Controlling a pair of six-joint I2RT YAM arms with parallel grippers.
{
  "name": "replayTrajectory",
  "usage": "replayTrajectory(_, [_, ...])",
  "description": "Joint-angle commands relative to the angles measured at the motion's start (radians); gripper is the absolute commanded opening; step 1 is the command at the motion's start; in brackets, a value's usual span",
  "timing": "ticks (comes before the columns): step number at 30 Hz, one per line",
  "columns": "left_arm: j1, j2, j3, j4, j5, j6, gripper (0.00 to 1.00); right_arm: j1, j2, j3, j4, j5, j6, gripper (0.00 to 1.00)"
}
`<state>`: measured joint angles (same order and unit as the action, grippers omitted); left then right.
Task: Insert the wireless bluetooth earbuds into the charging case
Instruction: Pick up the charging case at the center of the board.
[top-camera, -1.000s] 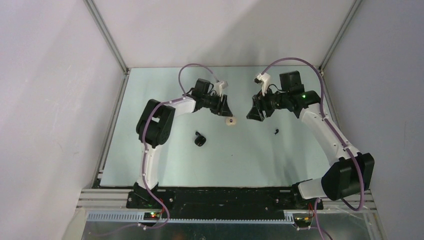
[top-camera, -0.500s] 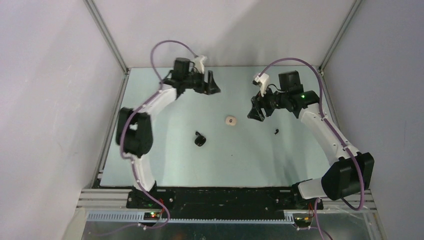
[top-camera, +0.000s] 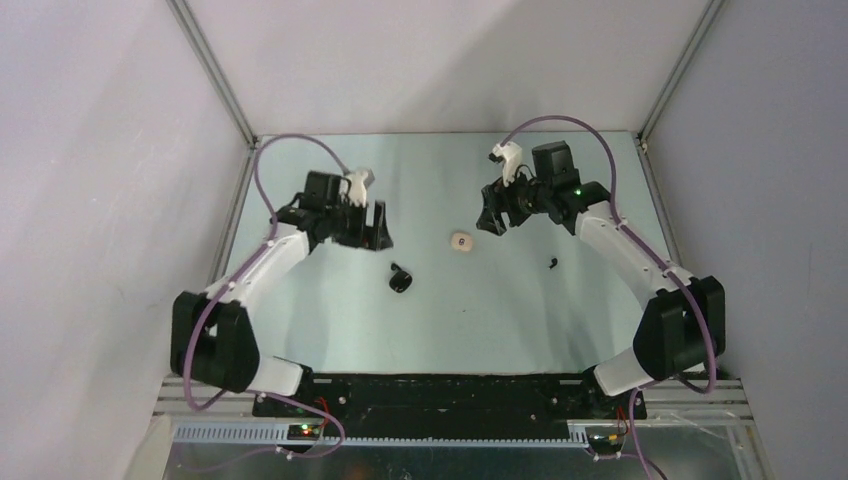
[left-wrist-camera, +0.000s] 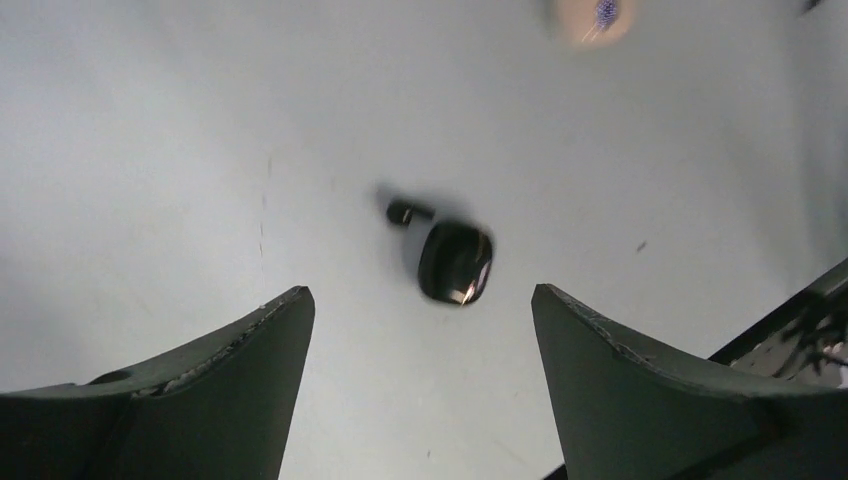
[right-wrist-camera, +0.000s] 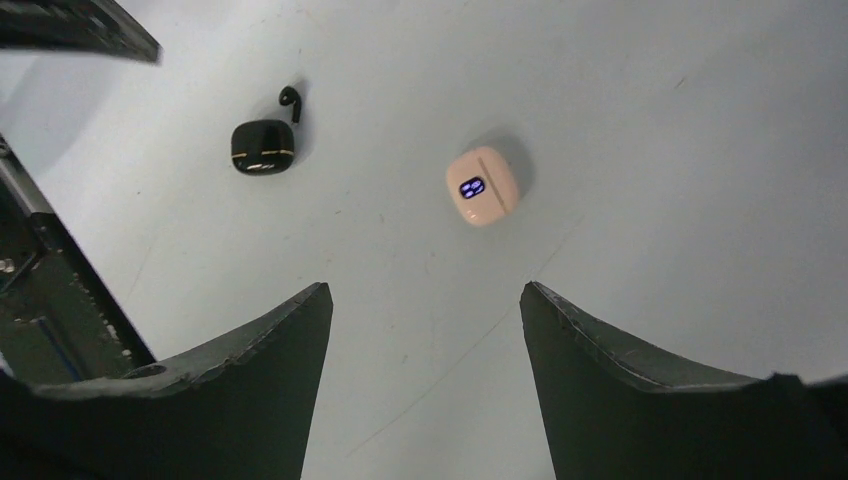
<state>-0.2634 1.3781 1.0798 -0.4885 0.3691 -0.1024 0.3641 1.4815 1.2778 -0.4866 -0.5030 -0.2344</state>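
A closed cream charging case (top-camera: 460, 241) with a lit indicator lies at the table's middle, also showing in the right wrist view (right-wrist-camera: 483, 186). A closed black case (top-camera: 401, 283) lies nearer and to the left, with a black earbud (top-camera: 397, 267) just behind it. Another black earbud (top-camera: 553, 264) lies alone to the right. My left gripper (top-camera: 372, 230) hangs open and empty above the table, left of the black case (left-wrist-camera: 455, 262) and earbud (left-wrist-camera: 403, 212). My right gripper (top-camera: 490, 216) is open and empty, just right of and behind the cream case.
Grey walls and aluminium rails (top-camera: 215, 85) enclose the pale table on three sides. A black base plate (top-camera: 450, 390) holding both arms runs along the near edge. Purple cables loop above both wrists.
The left gripper opened off the cream case, leaving it on the table, swung to the back, then came forward-left beside the black case. The right gripper moved slightly left and opened wider.
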Motion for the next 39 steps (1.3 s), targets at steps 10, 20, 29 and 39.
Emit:
replayTrajectory(10, [-0.168,0.256,0.007,-0.044,-0.172,0.07,0.81,-0.005,-0.096,-0.093,0.048,0.053,0.106,0.76])
replayTrajectory(20, [-0.297,0.335,0.022,-0.053,-0.313,0.079,0.8,-0.059,-0.123,-0.125,0.039,0.06,0.128,0.74])
replayTrajectory(29, [-0.335,0.408,0.039,-0.069,-0.324,0.095,0.61,-0.062,-0.12,-0.125,0.049,0.053,0.132,0.73])
replayTrajectory(39, [-0.324,0.331,0.047,-0.112,-0.146,0.201,0.34,-0.064,-0.159,-0.124,0.025,-0.061,0.021,0.72])
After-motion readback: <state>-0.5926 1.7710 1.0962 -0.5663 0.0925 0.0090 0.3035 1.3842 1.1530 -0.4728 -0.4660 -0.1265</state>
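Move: The black charging case lies almost beneath the left hand: about 15 cm down, some 5 cm back and 5 cm to its right. The black earbud is beside the case, roughly 1 cm back and 4 cm right of this hand, on the board. The peach case sits some 4 cm ahead and 18 cm right of the hand. From the right hand the black case is about 18 cm left, 7 cm back and 19 cm lower. Down steeply and slightly back at first, then more slowly down and to its right, the left hand drops nearly 15 cm onto the black charging case, tipping its fingers some 30 degrees to point almost straight down. Low over the board its fingers close from wide open to half open and pinch the case from both sides. The right hand, empty and open, shifts about 3 cm to its right. ##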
